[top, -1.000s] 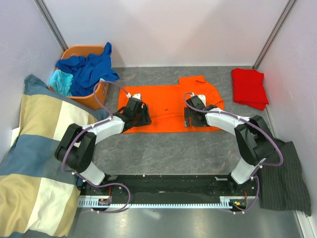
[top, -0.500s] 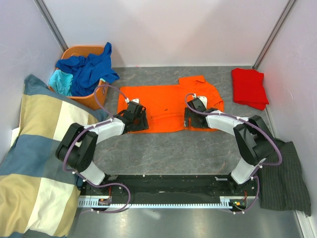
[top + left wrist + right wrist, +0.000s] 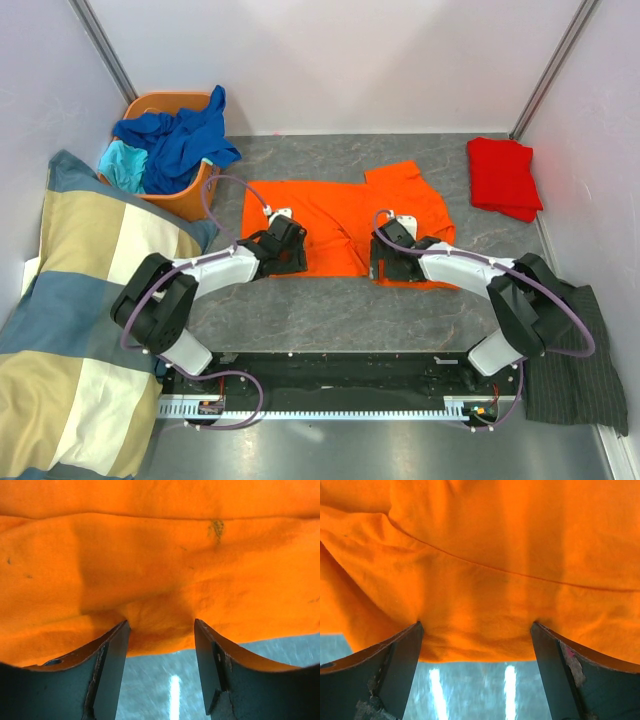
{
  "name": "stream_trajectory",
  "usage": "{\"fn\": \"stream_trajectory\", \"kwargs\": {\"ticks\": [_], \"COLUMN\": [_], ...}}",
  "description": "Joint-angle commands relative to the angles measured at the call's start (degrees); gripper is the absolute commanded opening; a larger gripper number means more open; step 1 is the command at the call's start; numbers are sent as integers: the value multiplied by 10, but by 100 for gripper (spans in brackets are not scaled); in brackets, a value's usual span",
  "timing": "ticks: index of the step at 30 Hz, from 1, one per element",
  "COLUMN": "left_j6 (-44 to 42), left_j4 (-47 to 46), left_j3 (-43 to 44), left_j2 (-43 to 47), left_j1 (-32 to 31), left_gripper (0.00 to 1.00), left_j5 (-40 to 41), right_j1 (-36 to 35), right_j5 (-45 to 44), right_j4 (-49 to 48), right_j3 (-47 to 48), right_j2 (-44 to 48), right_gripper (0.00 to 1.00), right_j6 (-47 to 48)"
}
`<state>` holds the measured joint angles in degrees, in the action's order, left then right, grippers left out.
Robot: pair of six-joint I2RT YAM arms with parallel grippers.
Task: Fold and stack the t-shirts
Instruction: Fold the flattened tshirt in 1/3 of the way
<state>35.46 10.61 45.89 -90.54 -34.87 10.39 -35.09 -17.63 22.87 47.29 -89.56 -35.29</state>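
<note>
The bright orange t-shirt (image 3: 330, 215) lies spread on the grey table, rumpled on its right side. My left gripper (image 3: 288, 258) stands on its near hem at the left and my right gripper (image 3: 388, 262) on the near hem at the right. In the left wrist view the left gripper (image 3: 160, 630) has its jaws apart with bunched orange cloth (image 3: 160, 570) between the tips. In the right wrist view the right gripper (image 3: 476, 630) has its jaws wider apart over the hem (image 3: 480, 605). A folded red t-shirt (image 3: 503, 175) lies at the far right.
An orange basket (image 3: 160, 100) at the far left holds royal blue shirts (image 3: 180, 135) and a turquoise one (image 3: 122, 165). The checked blanket (image 3: 80, 330) fills the left side. Dark pinstriped cloth (image 3: 570, 360) lies at the near right.
Both grippers have moved toward the arms' bases and the orange t-shirt has slid with them. Its right sleeve end now lies flatter.
</note>
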Motion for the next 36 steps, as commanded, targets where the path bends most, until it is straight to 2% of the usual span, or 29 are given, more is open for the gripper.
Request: {"fn": "stream_trajectory", "kwargs": {"ticks": [1, 10, 15, 16, 24, 27, 31, 36], "left_j6": [71, 154, 157, 153, 169, 174, 166, 120], "left_j4": [101, 169, 247, 252, 284, 301, 313, 307], "left_j3": [-50, -133, -127, -129, -138, -133, -99, 0], "left_j2": [10, 109, 145, 161, 216, 279, 356, 397], "left_j1": [-43, -83, -85, -85, -88, -96, -100, -100], "left_gripper": [63, 63, 63, 60, 62, 62, 62, 65], "left_j5": [-6, 6, 59, 62, 47, 32, 28, 92], "right_j1": [-37, -65, -67, -67, -67, -67, -67, -59], "right_j5": [30, 16, -25, -39, -39, -52, -113, -196], "right_j4": [98, 157, 209, 217, 253, 284, 306, 237], "right_j3": [-34, -85, -98, -97, -86, -54, 41, 127], "right_j2": [22, 108, 157, 163, 198, 236, 247, 188], "right_gripper": [98, 98, 98, 98, 98, 98, 98, 98], "right_j6": [-51, -109, -142, -145, -148, -147, -124, -56]}}
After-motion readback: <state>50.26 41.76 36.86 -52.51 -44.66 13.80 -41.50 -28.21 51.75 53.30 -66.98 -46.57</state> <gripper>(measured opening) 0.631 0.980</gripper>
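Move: The orange t-shirt lies flat under both hands, its middle about 10 cm ahead and 13 cm right of the left hand, and some 11 cm ahead and 10 cm left of the right. Its near edge is only about 2 cm behind each hand. The laundry basket stands roughly 26 cm ahead and 26 cm left of the left hand; the folded red shirt lies some 25 cm ahead and 22 cm right of the right hand. Both open hands, still on the t-shirt, drag it back some 12 cm, spreading outward, then lift off. ##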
